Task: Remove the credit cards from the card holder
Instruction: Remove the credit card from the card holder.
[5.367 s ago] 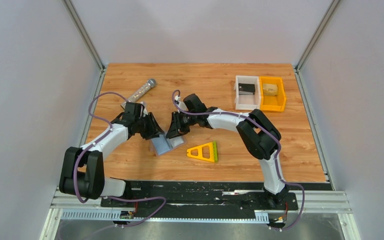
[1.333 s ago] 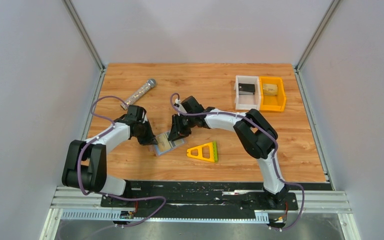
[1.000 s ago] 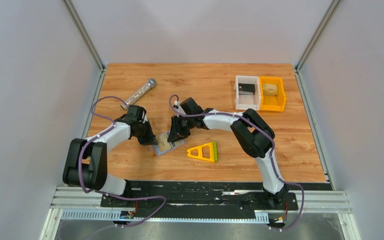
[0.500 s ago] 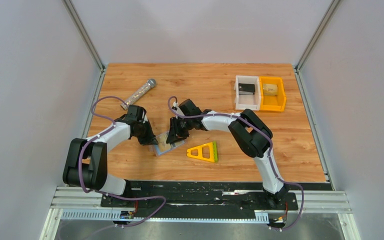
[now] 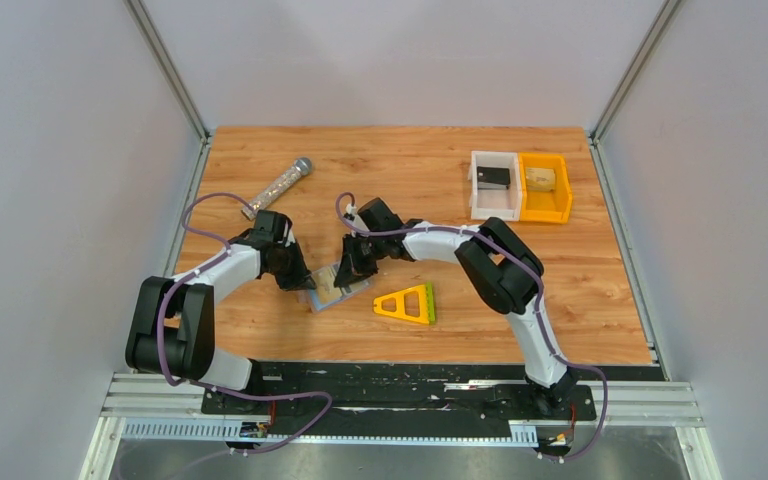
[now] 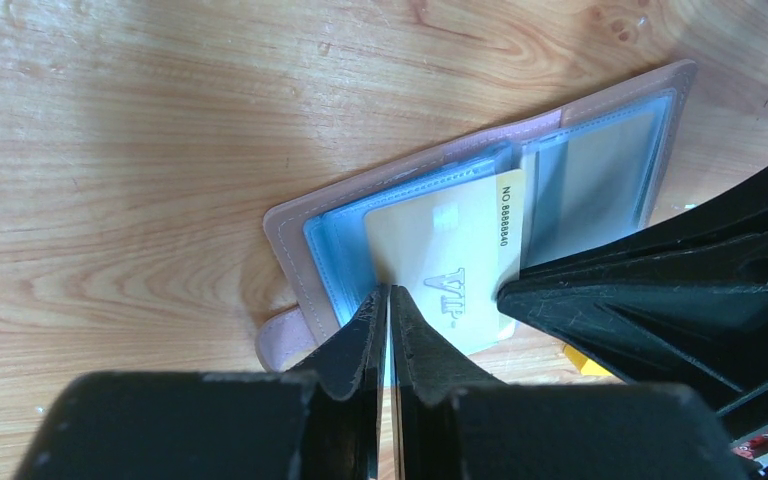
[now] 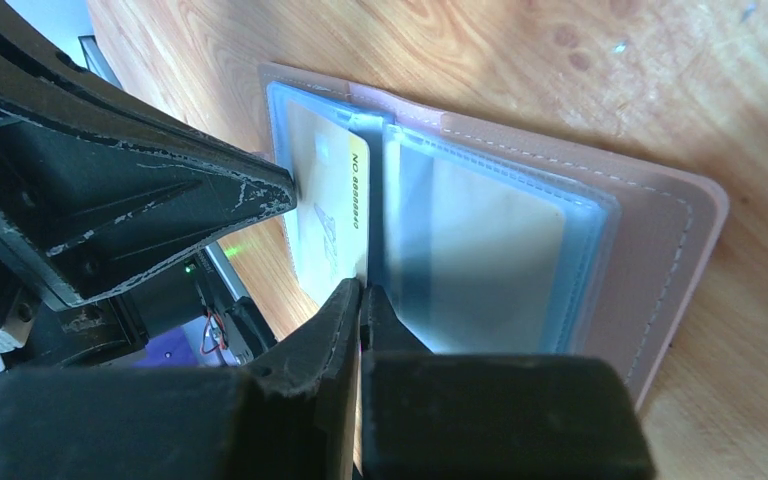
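The card holder [image 5: 322, 300] lies open on the table, pink-brown outside [image 6: 300, 215] with blue clear sleeves [image 7: 480, 250]. A gold credit card [image 6: 440, 250] marked VIP sticks partly out of one sleeve [image 7: 325, 215]. My left gripper [image 6: 388, 295] is shut at the holder's left side, a thin blue sleeve edge pinched between its tips. My right gripper [image 7: 362, 290] is shut on the edge of the gold card, beside the holder's spine. From above, the left gripper [image 5: 305, 283] and right gripper [image 5: 344, 275] meet over the holder from opposite sides.
A yellow-and-green triangular frame [image 5: 407, 303] lies just right of the holder. A white bin [image 5: 494, 186] and an orange bin [image 5: 545, 187] stand at the back right, each with something inside. A clear tube with a grey cap [image 5: 277, 186] lies at the back left.
The right gripper's jaws have closed on the gold card's edge within the last half second. The left gripper has come down and closed on the sleeve edge. Earlier, the holder showed no gold card.
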{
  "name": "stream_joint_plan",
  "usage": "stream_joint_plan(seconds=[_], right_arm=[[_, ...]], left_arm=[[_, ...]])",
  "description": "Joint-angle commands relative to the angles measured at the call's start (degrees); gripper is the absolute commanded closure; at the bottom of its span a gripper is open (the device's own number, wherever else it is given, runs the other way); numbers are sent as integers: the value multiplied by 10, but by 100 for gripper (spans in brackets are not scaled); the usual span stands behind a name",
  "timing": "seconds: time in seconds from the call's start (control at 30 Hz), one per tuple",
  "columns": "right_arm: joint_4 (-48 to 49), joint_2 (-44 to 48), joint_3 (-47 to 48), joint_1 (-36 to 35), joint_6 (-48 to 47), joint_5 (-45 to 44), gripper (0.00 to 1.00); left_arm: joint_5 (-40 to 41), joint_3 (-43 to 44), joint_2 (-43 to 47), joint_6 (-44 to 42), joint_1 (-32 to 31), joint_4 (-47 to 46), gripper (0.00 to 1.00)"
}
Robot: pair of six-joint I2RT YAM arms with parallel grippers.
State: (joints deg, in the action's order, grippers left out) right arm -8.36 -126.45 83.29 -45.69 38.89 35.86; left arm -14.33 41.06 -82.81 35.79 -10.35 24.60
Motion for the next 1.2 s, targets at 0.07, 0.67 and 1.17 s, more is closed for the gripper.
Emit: stream_joint_plan(seconds=[0.07,0.67,1.17], right_arm=[[32,41,-26,12,-11,-3,100],[-32,153,-79,90,-94,54,100],[-145,264,-111,121,-223,233,100]], left_arm=[[22,-11,-11,-9,1,0,89],[-30,32,31,-27,1,33,74],[-293,80,136,-63,1,-13,32]])
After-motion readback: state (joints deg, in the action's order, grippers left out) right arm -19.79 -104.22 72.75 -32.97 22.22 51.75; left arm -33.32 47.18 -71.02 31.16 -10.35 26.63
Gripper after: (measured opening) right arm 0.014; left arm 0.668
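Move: The VIP card, its right edge already pinched by the right fingers, has its middle about 3 cm left and 1 cm ahead of the right hand, and 4 cm right and 1 cm ahead of the left. The card holder's middle is level sideways with the right hand, 1 cm farther out. The yellow scraper lies some 15 cm right of the right hand and 4 cm back. All lie just below both hands. Right hand draws the pinched card right, then up, about 10 cm; left hand lifts off the holder, opening. ##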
